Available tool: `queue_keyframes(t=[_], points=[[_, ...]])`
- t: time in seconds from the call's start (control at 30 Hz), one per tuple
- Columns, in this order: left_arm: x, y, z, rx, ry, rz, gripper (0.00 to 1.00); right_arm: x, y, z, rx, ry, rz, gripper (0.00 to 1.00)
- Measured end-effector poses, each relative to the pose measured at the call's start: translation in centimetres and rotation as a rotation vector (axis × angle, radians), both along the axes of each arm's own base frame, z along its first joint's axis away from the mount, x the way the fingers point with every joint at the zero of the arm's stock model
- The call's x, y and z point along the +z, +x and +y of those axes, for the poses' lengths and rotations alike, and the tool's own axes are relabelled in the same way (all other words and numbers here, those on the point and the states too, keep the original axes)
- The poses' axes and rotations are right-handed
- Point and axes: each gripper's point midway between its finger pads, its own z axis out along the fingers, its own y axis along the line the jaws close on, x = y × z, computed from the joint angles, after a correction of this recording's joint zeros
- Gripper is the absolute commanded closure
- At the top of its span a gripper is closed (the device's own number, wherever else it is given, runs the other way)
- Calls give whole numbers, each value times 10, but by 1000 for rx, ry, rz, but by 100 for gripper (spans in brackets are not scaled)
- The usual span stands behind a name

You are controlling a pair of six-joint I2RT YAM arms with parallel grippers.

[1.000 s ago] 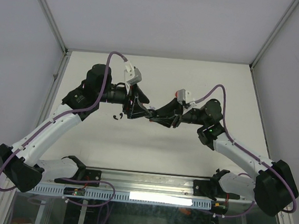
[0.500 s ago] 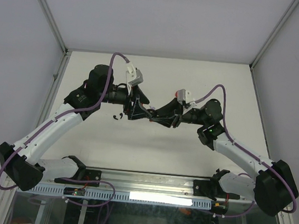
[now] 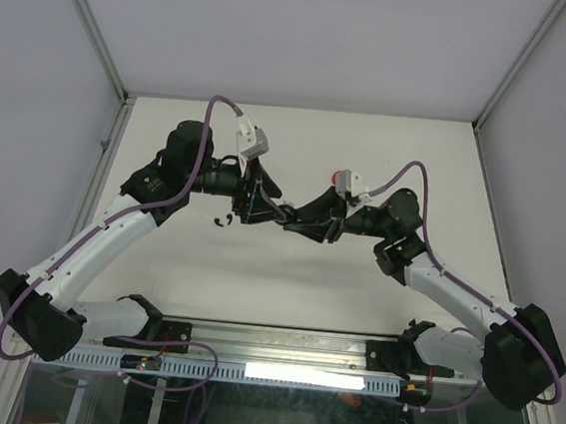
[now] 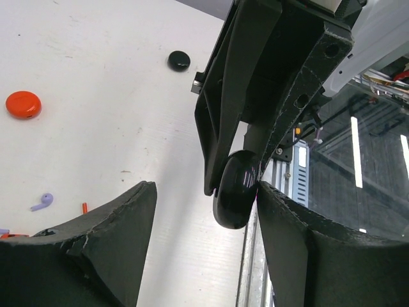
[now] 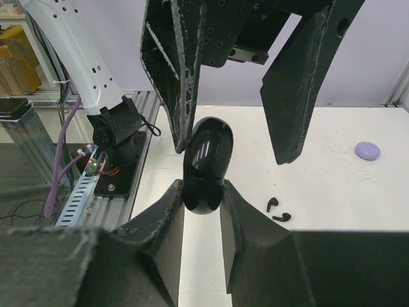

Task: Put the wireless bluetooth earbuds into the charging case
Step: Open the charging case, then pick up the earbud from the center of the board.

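Observation:
My right gripper (image 5: 201, 185) is shut on a black charging case (image 5: 206, 153), held edge-on above the table in mid-air. My left gripper (image 4: 204, 185) stands open around the free half of the same case (image 4: 238, 188). One of its fingers (image 4: 284, 217) lies against the case, while the other (image 4: 115, 224) stays well apart. In the top view both grippers meet over the table's middle (image 3: 281, 213). Two black earbuds (image 5: 273, 204) lie on the table below. A lavender earbud (image 4: 42, 202) and a small red one (image 4: 84, 208) lie further off.
A red round case (image 4: 23, 104) and another black round case (image 4: 179, 61) sit on the white table. A lavender case (image 5: 367, 151) lies to the far right in the right wrist view. The metal rail (image 3: 280, 344) with the arm bases runs along the near edge.
The left wrist has rocked slightly and come back. Both grippers stay together at the black case, which the right one still holds.

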Motion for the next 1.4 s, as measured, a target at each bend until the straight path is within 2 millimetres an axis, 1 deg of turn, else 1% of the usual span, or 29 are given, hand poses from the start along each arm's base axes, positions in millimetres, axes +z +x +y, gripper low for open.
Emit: queue_keyframes(t=[0.3, 0.47, 0.53, 0.57, 0.6, 0.77, 0.9, 0.97, 1.07, 1.13, 1.27, 1.4], points=[[3, 8, 5, 20, -16, 23, 35, -5, -3, -1, 12, -16, -1, 100], [-4, 14, 4, 33, -6, 45, 31, -3, -5, -2, 20, -13, -9, 100], [-5, 15, 5, 39, -4, 50, 27, -3, -5, -2, 19, -12, -9, 100], [-5, 16, 5, 43, -4, 52, 22, -3, -4, -2, 15, -12, -10, 100], [-5, 17, 6, 46, -4, 53, 20, -2, -4, -2, 12, -11, -12, 100], [-5, 28, 11, 123, 9, 42, 12, -4, 4, -3, -38, -7, -21, 100], [-2, 40, 26, 275, 19, 26, 1, -15, 12, -8, -115, -11, -18, 100], [-4, 49, 39, 399, 29, 33, 1, -22, 15, -11, -151, -17, -12, 100], [-14, 59, 55, 545, 51, 73, 1, -34, 21, -15, -205, -28, 2, 100], [-27, 66, 67, 648, 78, 117, 1, -41, 24, -18, -235, -36, 9, 100], [-61, 74, 95, 853, 163, 225, 1, -51, 27, -24, -285, -45, 10, 100], [-92, 76, 119, 1010, 266, 306, 1, -54, 28, -28, -310, -47, 6, 100]])
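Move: The charging case is gripped at its right end in the right hand, its middle about 2 cm to that hand's left; from the left hand it is about 3 cm right, 2 cm back and 1 cm lower, its lid against the half-open gripper's rear finger. On the table some 28 cm below, the nearest red earbud is about 10 cm ahead of the left hand and 3 cm right, a black earbud 14 cm ahead and 1 cm left, and a purple one 16 cm ahead and 3 cm right. With its rear finger already on the lid, the left hand eases forward about 2 cm to lever the lid forward while the right keeps its grip on the case, then the left comes free, opening wide as it swings left, down and farther forward, ending some 12 cm to the left, 9 cm lower and turned roughly 60 degrees counter-clockwise. As the left hand leaves, the right carries the held case down about 5 cm, with a little forward and right, turning it clockwise. ##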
